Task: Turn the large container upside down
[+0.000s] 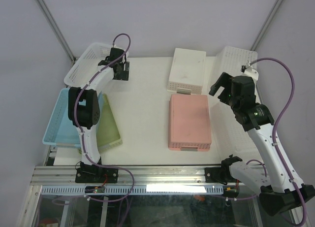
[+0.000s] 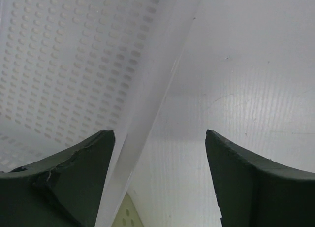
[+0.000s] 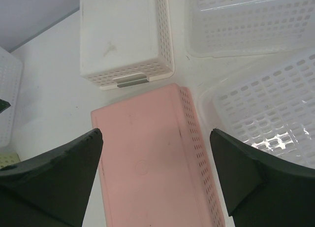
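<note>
The large container is a white perforated basket (image 1: 91, 62) at the table's far left corner, tilted with its open side up. My left gripper (image 1: 120, 69) is at its right-hand rim. In the left wrist view the gripper (image 2: 158, 133) is open and straddles that rim (image 2: 147, 113). The basket's holed wall (image 2: 74, 64) lies on the left finger's side and bare table on the other. The rim runs close to the left finger; contact cannot be told. My right gripper (image 1: 219, 86) hangs open over the table's right half, and in its wrist view (image 3: 156, 133) nothing sits between the fingers.
A pink basket (image 1: 189, 121) lies upside down mid-table, with a cream one (image 1: 187, 69) upside down behind it. Clear white baskets (image 1: 236, 59) stand along the right edge. A blue basket (image 1: 61, 116) and a yellow-green one (image 1: 108, 126) lie beside the left arm.
</note>
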{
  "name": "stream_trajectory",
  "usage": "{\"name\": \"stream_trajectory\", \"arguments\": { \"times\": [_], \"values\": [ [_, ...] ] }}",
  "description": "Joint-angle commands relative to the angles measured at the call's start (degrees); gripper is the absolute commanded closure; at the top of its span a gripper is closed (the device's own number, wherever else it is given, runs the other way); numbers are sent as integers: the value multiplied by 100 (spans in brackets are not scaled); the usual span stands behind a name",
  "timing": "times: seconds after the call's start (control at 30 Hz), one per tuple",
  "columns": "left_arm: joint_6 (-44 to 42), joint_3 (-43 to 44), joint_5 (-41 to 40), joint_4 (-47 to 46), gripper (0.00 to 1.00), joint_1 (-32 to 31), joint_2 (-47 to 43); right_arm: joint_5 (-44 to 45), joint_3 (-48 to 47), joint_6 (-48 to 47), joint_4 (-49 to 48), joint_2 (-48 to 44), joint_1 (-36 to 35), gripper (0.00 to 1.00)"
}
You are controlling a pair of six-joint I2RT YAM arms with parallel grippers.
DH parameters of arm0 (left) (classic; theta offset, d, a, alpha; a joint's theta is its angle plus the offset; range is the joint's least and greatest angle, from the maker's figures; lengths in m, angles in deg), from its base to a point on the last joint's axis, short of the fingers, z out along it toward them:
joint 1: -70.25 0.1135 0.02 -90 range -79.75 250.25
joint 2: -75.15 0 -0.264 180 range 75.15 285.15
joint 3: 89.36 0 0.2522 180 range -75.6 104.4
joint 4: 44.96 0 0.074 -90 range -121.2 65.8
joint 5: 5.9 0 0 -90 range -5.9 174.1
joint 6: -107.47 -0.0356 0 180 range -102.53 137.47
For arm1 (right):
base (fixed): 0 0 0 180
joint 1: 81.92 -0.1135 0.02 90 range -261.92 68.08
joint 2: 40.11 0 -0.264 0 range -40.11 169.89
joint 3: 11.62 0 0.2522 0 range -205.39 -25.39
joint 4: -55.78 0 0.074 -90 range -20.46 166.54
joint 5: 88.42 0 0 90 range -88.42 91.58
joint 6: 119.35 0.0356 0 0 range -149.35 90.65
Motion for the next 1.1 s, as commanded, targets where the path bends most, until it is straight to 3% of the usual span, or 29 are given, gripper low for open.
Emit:
{"name": "stream_trajectory", "arguments": {
  "times": [0.0, 0.13, 0.23, 0.4, 0.63, 0.83, 1.07],
  "values": [
    [-275, 430, 666, -283, 29, 28, -73, 13, -174, -124, -151, 18, 27, 6],
    [-246, 286, 1478, -296, 52, 15, -143, 38, -121, -111, -138, 1, 34, 6],
    [-371, 236, 1829, -271, 63, -135, -150, 33, -65, -85, -142, -8, 39, 6],
    [-464, 260, 2031, -202, 70, -481, -214, -26, -76, -23, -146, 19, 47, 6],
    [203, 392, 2818, -200, 100, -536, -644, 66, -70, -17, -78, -67, 47, 6],
    [1375, 664, 3887, -454, 100, -533, -1179, 68, -51, 22, -58, -113, 56, 6],
    [3006, 433, 5640, -1907, 100, -296, -1517, 52, -49, 58, -16, -160, 56, 6]
  ]
}}
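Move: The large translucent container lies open side up, its middle some 14 cm left of the left hand and 4 cm farther out, roughly 2 cm below; its right wall already stands between that hand's still open fingers. About 37 cm to the hand's right, level ahead, is the upturned white container. The green container lies some 26 cm back and 7 cm left. From the idle right hand, the large container is about 25 cm ahead, 65 cm left and 20 cm below. The large container's right wall is pinched as the left fingers close on it, the hand already travelling right and turning about 20 degrees clockwise. It drags the container level for roughly 11 cm, then lifts some 13 cm while still going right towards the upturned white container, rolling so the fingers swing out to the right. ##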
